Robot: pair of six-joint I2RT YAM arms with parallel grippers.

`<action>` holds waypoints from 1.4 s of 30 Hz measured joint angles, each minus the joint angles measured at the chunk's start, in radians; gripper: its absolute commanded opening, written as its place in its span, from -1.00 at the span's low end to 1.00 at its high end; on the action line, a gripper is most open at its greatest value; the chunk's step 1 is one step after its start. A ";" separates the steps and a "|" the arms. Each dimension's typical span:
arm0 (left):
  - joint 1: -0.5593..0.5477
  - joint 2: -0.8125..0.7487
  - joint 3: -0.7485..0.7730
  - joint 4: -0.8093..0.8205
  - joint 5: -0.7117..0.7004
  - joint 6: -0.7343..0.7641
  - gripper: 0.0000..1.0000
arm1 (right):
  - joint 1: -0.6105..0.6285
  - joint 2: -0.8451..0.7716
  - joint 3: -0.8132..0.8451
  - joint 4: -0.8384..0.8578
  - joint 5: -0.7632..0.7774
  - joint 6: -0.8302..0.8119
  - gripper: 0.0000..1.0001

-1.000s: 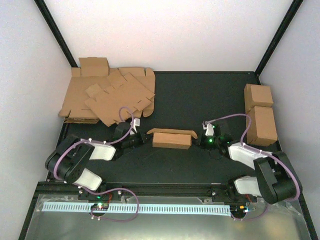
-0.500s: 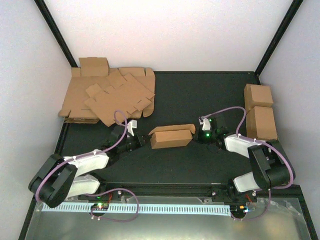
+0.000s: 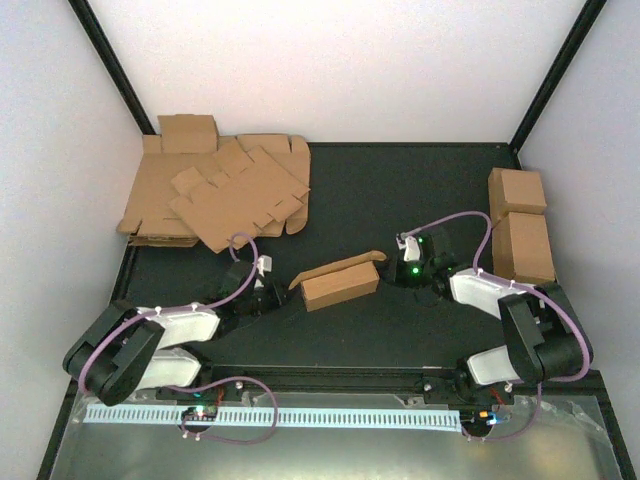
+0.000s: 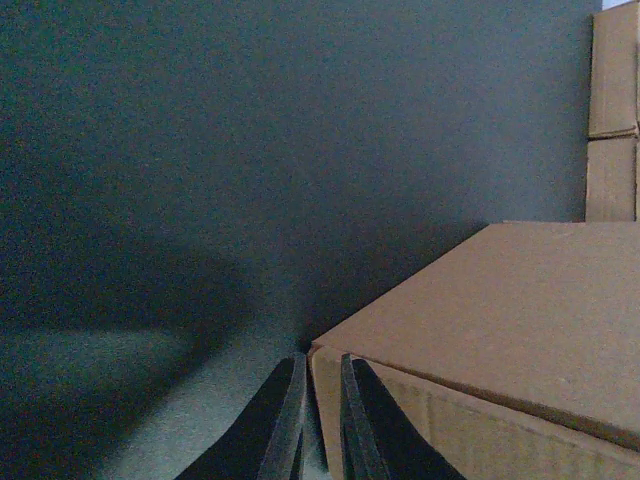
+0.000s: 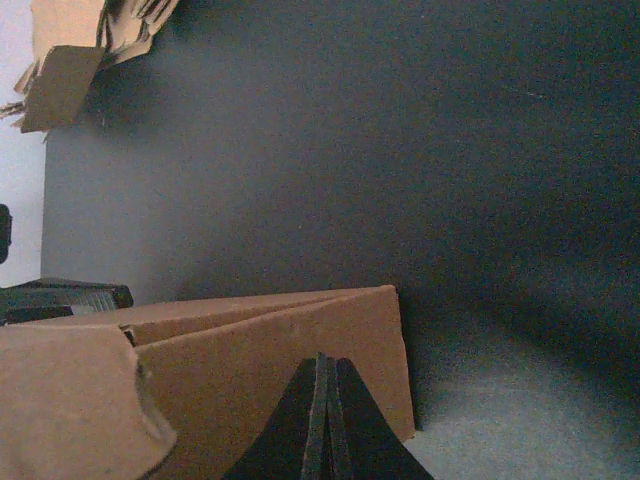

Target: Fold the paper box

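The paper box (image 3: 340, 283) lies mid-table as a long brown piece, skewed, its lid flap raised along the far edge. My left gripper (image 3: 283, 297) is at its left end. In the left wrist view the left gripper (image 4: 322, 365) is barely open. Its fingers (image 4: 288, 415) straddle the corner edge of the paper box (image 4: 500, 300), with a dark sliver beside the cardboard. My right gripper (image 3: 392, 272) is at the box's right end. In the right wrist view the right gripper (image 5: 322, 360) is shut and empty, tips against the wall of the paper box (image 5: 230, 380).
A heap of flat cardboard sheets (image 3: 215, 190) fills the back left corner and shows in the right wrist view as the heap (image 5: 70, 50). Two cardboard cuboids (image 3: 522, 225) stand at the right edge, and the cuboids (image 4: 612, 110) also show in the left wrist view.
The box's left end has swung toward the near edge, leaving it skewed. The left gripper drew back to the near left and its jaws parted slightly. The right gripper stayed at the box's right end.
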 measured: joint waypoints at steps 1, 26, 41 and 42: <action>0.000 -0.001 0.000 -0.002 -0.003 0.004 -0.72 | 0.000 -0.001 0.003 -0.008 0.002 -0.006 -0.96; 0.013 -0.547 0.248 -0.698 -0.085 0.385 0.17 | 0.019 -0.453 0.004 -0.282 0.083 -0.122 -0.96; 0.012 -0.661 0.252 -0.740 -0.069 0.425 0.81 | 0.241 -0.502 0.012 -0.161 0.028 -0.050 -0.97; 0.012 -0.676 0.244 -0.726 -0.060 0.424 0.77 | 0.254 -0.495 0.011 -0.137 0.029 -0.037 -0.96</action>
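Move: Between the two hands lies the paper box. Its middle is about 11 cm to the left hand's right and 3 cm ahead, a little below that hand; from the right hand it is some 10 cm left, 3 cm back and 3 cm lower. The half-open lid leans along the far side, its middle about 6 cm ahead and 11 cm right of the left hand. The cardboard sheets lie some 22 cm ahead and 11 cm left of the left hand. Rising from beside the ends of the box, both hands back off. The left goes up about 14 cm, drifting a little left and back, and spreads its nearly shut fingers wide while it tips up. The right, fingers kept shut, edges to its right, then climbs some 12 cm and swings back and left to above the box's right end, tipping up and turning counter-clockwise. ##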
